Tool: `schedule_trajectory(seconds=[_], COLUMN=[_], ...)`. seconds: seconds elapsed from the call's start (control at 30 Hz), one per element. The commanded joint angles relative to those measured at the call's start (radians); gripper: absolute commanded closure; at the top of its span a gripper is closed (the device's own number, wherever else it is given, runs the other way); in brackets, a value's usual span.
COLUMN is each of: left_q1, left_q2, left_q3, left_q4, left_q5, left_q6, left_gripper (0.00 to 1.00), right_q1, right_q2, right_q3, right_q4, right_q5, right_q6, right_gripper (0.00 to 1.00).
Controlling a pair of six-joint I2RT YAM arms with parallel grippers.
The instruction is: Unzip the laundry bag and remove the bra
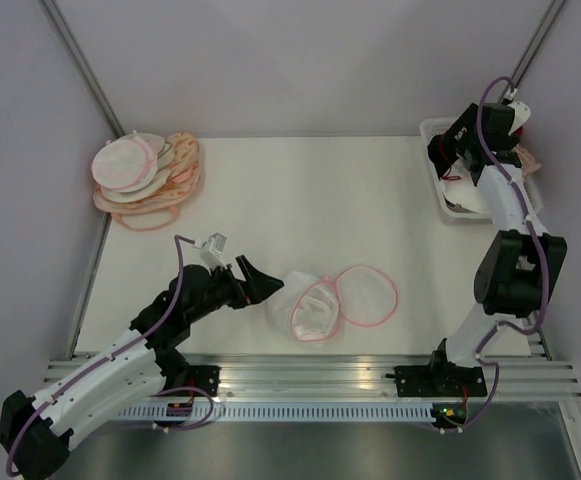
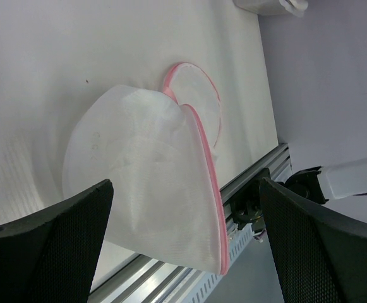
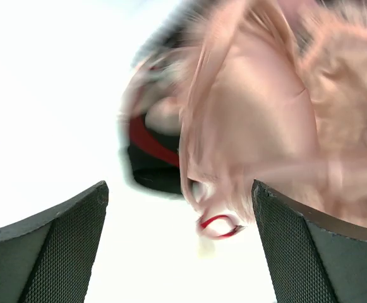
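Note:
The laundry bag [image 1: 340, 303] lies unzipped near the table's front edge, its two pink-rimmed white mesh halves spread side by side. My left gripper [image 1: 265, 283] is open just left of it. In the left wrist view the nearer mesh half [image 2: 145, 183] stands between the wide-apart fingers [image 2: 50, 240], not pinched. My right gripper [image 1: 450, 168] hangs over the white tray [image 1: 432, 130] at the back right. In the blurred right wrist view the pale pink bra [image 3: 259, 107] lies in front of the open right gripper [image 3: 180, 252], with nothing gripped.
A stack of similar pink- and orange-rimmed pouches [image 1: 148, 170] sits at the back left. Under the bra lies a black garment with a red strap [image 3: 151, 158]. The aluminium rail [image 1: 310, 378] runs along the table's near edge.

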Motion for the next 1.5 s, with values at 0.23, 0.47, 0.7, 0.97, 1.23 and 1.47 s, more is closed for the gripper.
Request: schedule_trajectory(seconds=[0.23, 0.47, 0.7, 0.97, 1.23, 1.47], left_q1=[0.003, -0.038, -0.084, -0.119, -0.121, -0.123], left_q2=[0.087, 0.319, 0.42, 0.489, 0.446, 0.428], left_q3=[0.095, 0.21, 0.247, 0.242, 0.213, 0.193], left_q4=[0.025, -0.116, -0.133, -0.098, -0.046, -0.012], left_q5=[0.161, 0.264, 0.238, 0.21, 0.184, 0.199], left_q6=[0.218, 0.484, 0.561, 0.527, 0.466, 0.435], left_gripper=[0.0, 0.01, 0.23, 0.97, 0.98, 0.98], right_q1=[0.409, 0.709, 0.918, 1.092, 1.35, 1.439], right_q2=[-0.452, -0.678, -0.836, -0.882, -0.784, -0.661], right_q3=[-0.343, -0.623, -0.75, -0.848, -0.911, -0.939], right_q4=[-0.026, -0.087, -0.175, -0.092, 0.032, 0.106], right_q5=[-0.028, 0.097, 0.041, -0.167, -0.17, -0.096], right_q6=[-0.095, -0.017, 0.043, 0.07, 0.129, 0.173], right_gripper=[0.02, 0.02, 0.02, 0.02, 0.02, 0.02])
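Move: The pink zip edge of the laundry bag lies about 4 cm right of the left hand, 3 cm back and 7 cm below; the bag's round flap is 23 cm to its right, about 1 cm back. For the right hand, just above the basket, the laundry bag is some 37 cm back, 39 cm left and 15 cm lower; close below are the bra, 2 cm ahead and 5 cm right, and the basket, 4 cm right. The left fingers close on the bag's pink zip edge after dipping down about 7 cm, rightward and back, the hand rolling and turning clockwise some 30 degrees; they then raise it slightly. The empty right hand lifts clear of the basket, then sweeps back and left about 60 cm and down to the bag's near rim, turning counter-clockwise about 80 degrees, fingers wide open throughout. ##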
